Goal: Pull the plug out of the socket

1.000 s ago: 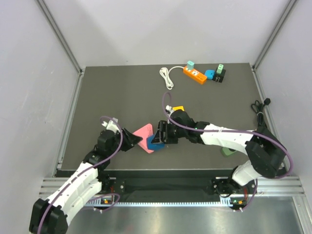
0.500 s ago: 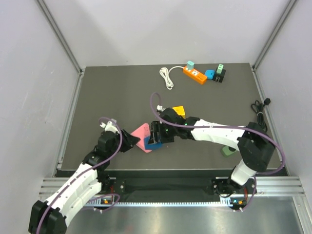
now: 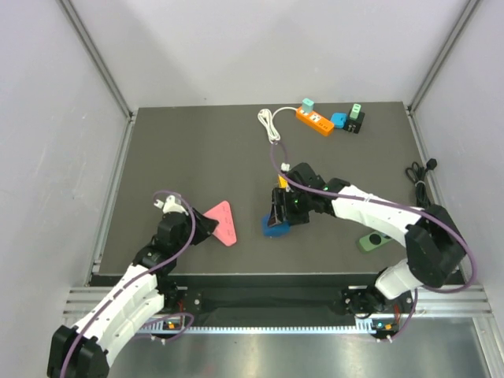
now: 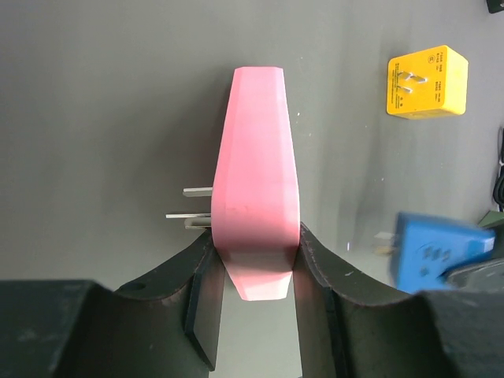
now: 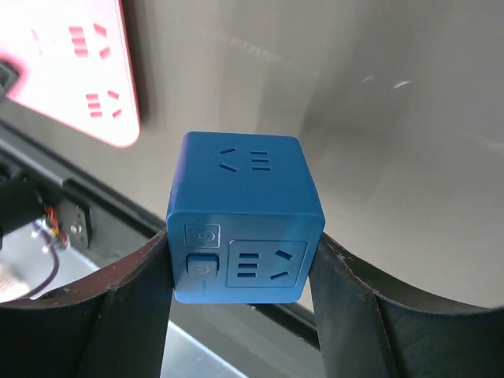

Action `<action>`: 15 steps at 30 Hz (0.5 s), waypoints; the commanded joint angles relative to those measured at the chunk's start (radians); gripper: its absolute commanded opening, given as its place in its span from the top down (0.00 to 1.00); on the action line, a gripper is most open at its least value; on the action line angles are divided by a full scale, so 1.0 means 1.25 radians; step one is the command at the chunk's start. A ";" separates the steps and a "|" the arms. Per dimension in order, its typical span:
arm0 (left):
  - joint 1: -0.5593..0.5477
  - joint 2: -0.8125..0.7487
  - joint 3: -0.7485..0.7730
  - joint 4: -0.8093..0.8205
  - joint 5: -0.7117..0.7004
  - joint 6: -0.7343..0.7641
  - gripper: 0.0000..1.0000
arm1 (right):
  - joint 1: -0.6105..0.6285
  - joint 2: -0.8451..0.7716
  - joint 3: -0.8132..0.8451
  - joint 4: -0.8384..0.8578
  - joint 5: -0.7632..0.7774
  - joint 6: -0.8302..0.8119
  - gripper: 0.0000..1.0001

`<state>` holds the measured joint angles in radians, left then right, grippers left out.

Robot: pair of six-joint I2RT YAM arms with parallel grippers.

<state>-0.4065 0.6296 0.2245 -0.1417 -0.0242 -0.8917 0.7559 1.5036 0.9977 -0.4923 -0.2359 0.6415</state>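
The pink triangular socket (image 3: 221,222) is held up above the dark table with my left gripper (image 3: 206,226) shut on its narrow end. In the left wrist view the socket (image 4: 256,181) sits between my fingers (image 4: 311,260), its metal prongs sticking out to the left. The blue cube plug (image 3: 275,228) is apart from the socket, a short way to its right, and my right gripper (image 3: 278,218) is shut on it. Seen from the right wrist, the cube (image 5: 244,213) is clamped between both fingers, with the pink socket's face (image 5: 79,63) at the upper left.
A yellow adapter (image 3: 287,178) lies just behind the right gripper. An orange power strip (image 3: 315,120) with a white cord (image 3: 270,124) and several small plugs sits at the back. A green object (image 3: 372,242) and a black cable (image 3: 419,175) are at the right.
The blue cube was against the pink socket; my right gripper has carried it away to the right and the two are now separate. The left gripper has shifted slightly left with the socket.
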 commanded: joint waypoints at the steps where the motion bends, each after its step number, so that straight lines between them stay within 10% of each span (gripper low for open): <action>1: 0.002 -0.005 -0.029 -0.089 -0.022 0.047 1.00 | -0.036 -0.086 0.013 0.027 0.087 -0.035 1.00; 7: 0.002 0.004 -0.013 -0.100 0.013 0.046 0.91 | -0.210 -0.135 -0.029 0.070 0.074 -0.061 1.00; 15: 0.002 0.031 0.040 -0.141 0.010 0.048 0.30 | -0.472 -0.128 -0.086 0.227 -0.082 -0.057 1.00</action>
<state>-0.4053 0.6540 0.2359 -0.2268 -0.0097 -0.8612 0.2344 1.3598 0.8963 -0.3515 -0.2428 0.5770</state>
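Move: The blue plug is already off and in my right fingers; it is going to clear table roughly 13 cm ahead and 17 cm to the right, some 6 cm lower. The yellow plug stands about 13 cm ahead and 4 cm to the right of that hand, the pink socket about 17 cm to its left and level. My left hand still pinches the socket, whose middle is about 2 cm ahead and 2 cm to the right. With my right hand I keep the blue plug pinched and sweep it right and forward, about 18 cm in all, away from the pink socket. I lift it some 4 cm at first, then ease down about 1 cm while the wrist turns clockwise by nearly 30 degrees. My left fingers stay shut until near the end, then open and let go of the socket as that hand sinks and backs off a little. ##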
